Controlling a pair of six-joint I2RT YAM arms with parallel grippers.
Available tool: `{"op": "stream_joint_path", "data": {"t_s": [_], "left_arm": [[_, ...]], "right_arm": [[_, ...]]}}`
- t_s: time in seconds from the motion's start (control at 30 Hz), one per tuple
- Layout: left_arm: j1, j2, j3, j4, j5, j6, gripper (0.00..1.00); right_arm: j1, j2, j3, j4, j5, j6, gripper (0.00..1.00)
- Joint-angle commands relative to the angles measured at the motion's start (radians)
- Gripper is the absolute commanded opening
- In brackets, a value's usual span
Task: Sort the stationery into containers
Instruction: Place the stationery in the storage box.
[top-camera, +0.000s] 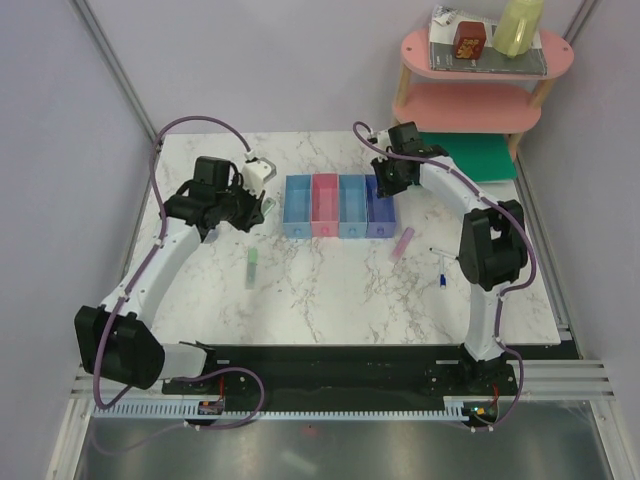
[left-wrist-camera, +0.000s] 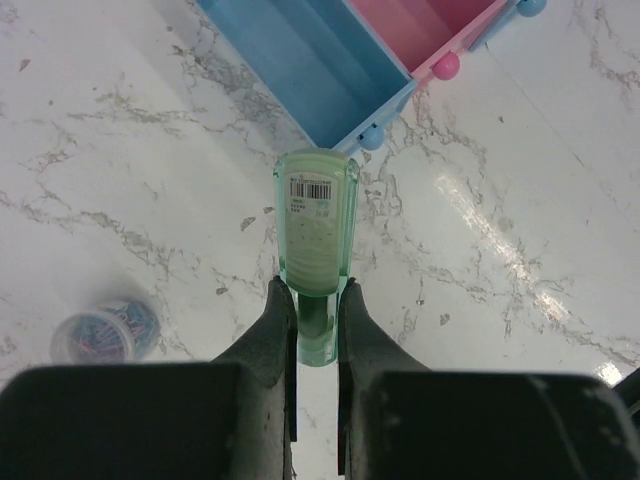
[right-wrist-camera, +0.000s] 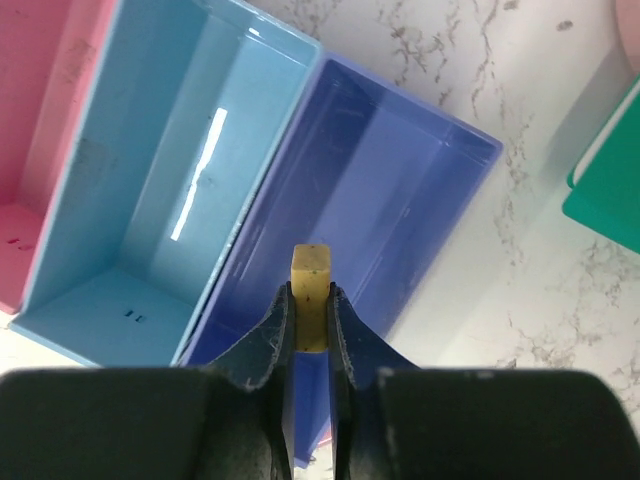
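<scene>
My left gripper is shut on one end of a pale green stick with a barcode label. It hovers over the marble just short of the first light blue bin, left of the row in the top view. My right gripper is shut on a small yellow block above the purple bin, at the row's right end. Another green stick, a pink stick and a blue-and-white pen lie on the table.
The pink bin and second light blue bin show bare floors. A small round tub of coloured clips sits near my left gripper. A green board and a pink tiered shelf with a red box and a yellow bottle stand at the back right.
</scene>
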Motion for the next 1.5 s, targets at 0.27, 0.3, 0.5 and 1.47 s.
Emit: {"op": "stream_joint_path", "data": {"t_s": [0.27, 0.3, 0.5, 1.47], "left_arm": [[-0.188, 0.142, 0.227, -0.055, -0.061, 0.114, 0.02], [-0.206, 0.155, 0.283, -0.061, -0.060, 0.116, 0.02], [-0.318, 0.287, 0.477, -0.068, -0.060, 0.136, 0.02], [-0.518, 1.007, 0.992, 0.100, -0.129, 0.268, 0.02]], "right_arm": [[-0.004, -0.098, -0.045, 0.031, -0.026, -0.068, 0.51], [-0.005, -0.110, -0.042, 0.031, -0.028, -0.072, 0.52], [-0.010, -0.175, -0.013, 0.029, -0.016, -0.067, 0.54], [-0.429, -0.457, -0.283, 0.126, -0.069, -0.001, 0.53]]}}
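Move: The purple box, goal of both hands, lies about 32 cm right of the left gripper and its green highlighter, 10 cm ahead and 16 cm lower. Level with it, the pink box is some 16 cm to its left and the left blue box 23 cm. From the right gripper, with the yellow block, the purple box is 1 cm ahead and 8 cm below; the pink highlighter lies 9 cm back and 6 cm right, the green folder 14 cm ahead and 21 cm right. Ease the right gripper down a touch over the purple box and open it to let go of the yellow block, then lift and swing it clear to the right by about 21 cm. Keep the green highlighter gripped and carry it right some 30 cm in an arc across the boxes, up and then down, working forward and turning the left wrist clockwise, towards the purple box. ##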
